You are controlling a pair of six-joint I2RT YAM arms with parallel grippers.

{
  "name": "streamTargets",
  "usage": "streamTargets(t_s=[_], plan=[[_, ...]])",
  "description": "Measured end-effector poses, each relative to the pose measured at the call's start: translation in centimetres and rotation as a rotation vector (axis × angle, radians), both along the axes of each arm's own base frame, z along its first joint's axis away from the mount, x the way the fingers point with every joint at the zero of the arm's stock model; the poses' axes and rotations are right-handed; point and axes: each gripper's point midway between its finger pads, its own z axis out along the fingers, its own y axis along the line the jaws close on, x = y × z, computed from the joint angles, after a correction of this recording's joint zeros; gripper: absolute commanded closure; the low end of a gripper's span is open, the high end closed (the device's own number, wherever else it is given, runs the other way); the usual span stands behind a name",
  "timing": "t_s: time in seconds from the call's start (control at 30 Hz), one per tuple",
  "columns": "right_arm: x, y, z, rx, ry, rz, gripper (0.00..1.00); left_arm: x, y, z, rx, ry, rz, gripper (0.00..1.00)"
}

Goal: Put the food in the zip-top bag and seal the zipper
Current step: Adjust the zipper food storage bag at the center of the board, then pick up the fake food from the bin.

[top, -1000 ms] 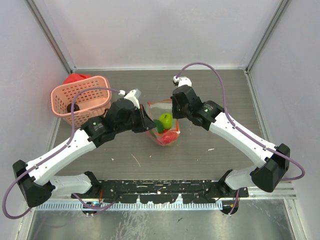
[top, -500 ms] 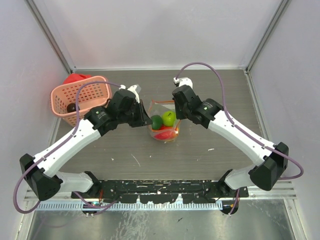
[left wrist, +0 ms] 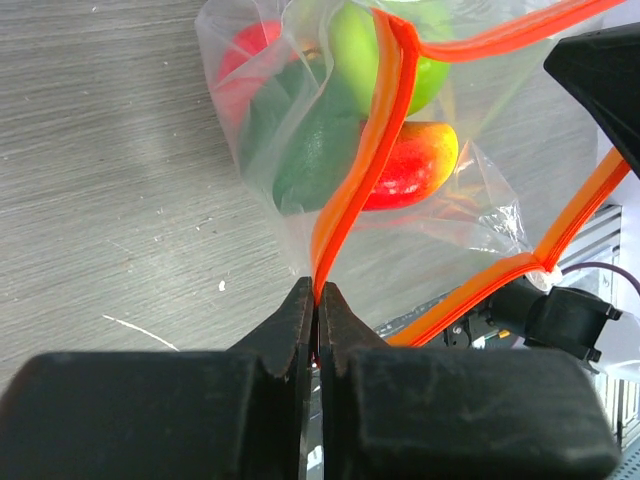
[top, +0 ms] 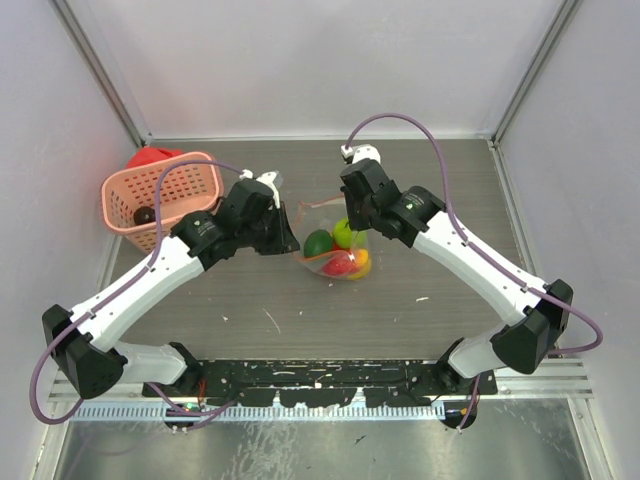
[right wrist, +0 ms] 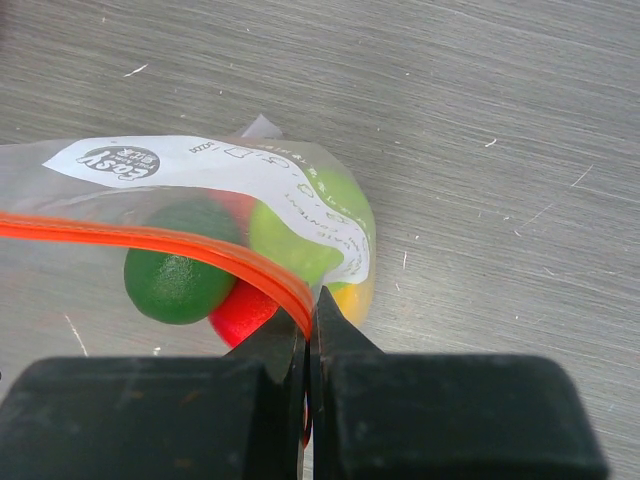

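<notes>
The clear zip-top bag (top: pixel 336 252) hangs between my two grippers over the middle of the table. It holds the food: a dark green piece (top: pixel 318 243), a light green one (top: pixel 347 234), a red one (top: pixel 338 263) and a yellow one (top: pixel 361 262). My left gripper (left wrist: pixel 318 298) is shut on the left end of the orange zipper (left wrist: pixel 365 170). At the strip's other end (right wrist: pixel 150 237), my right gripper (right wrist: pixel 309 302) is also shut. Between them the mouth gapes, its two orange strips apart. Green fruit (right wrist: pixel 175 280) shows through the plastic.
A pink lattice basket (top: pixel 160 190) stands at the back left with a dark item (top: pixel 146 214) inside. Behind it lies something red (top: pixel 150 155). White walls close the table on three sides.
Both grippers have drawn slightly apart with the bag's edge. The bag has stretched wider, and the food inside has rolled to the right.
</notes>
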Motion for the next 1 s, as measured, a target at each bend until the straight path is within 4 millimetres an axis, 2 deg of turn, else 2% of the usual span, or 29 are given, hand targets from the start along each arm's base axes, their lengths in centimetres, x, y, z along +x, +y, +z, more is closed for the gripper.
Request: streamTargets(t_s=[0.1,0.37,0.53,0.7,0.87,1.0], plan=[[-0.1,-0.1,0.0,-0.005,0.003,0.001,0.99,0.1,0.1,0.0,0.006,-0.005,-0.001,0.87],[-0.1,-0.2,-0.4,-0.017,0.016,0.001,0.99,0.4,0.5,0.0,0.016,-0.021,0.002,0.53],[-0.1,-0.2,-0.4,-0.017,0.015,-0.001,0.99,1.2,2.1,0.8,0.032,-0.054,0.035,0.32],[-0.1,-0.2,-0.4,-0.017,0.012,-0.003,0.99,3.2,5.7,3.1,0.073,-0.111,0.121,0.19],[0.2,0.0,-0.2,-0.009,0.000,0.000,0.99,5.2,11.0,5.1,0.159,-0.150,0.242,0.08],[0.4,0.3,-0.1,-0.002,-0.012,0.010,0.99,6.3,14.9,6.0,0.238,-0.161,0.328,0.05]])
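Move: The left hand holds the near-left part of the bag's orange zipper. The pink basket it heads for lies about 33 cm to its left and 14 cm ahead, some 8 cm lower, with the dark fruit about 37 cm left and 10 cm ahead. In the bag, the avocado is about 6 cm ahead and 6 cm right, and the green apple 7 cm ahead and 11 cm right. From the right hand the basket is about 45 cm left and 7 cm ahead. The left fingers open from shut to nearly fully wide and let go of the zipper edge, the hand hardly shifting at first, then it swings away from the bag towards the basket, about 15 cm left with some 6 cm forward and 6 cm up, the wrist turning about 20 degrees counter-clockwise and rolling so its left side rises. The right hand stays almost in place, its fingers still shut on the zipper's other side, keeping the bag held up over the food. ##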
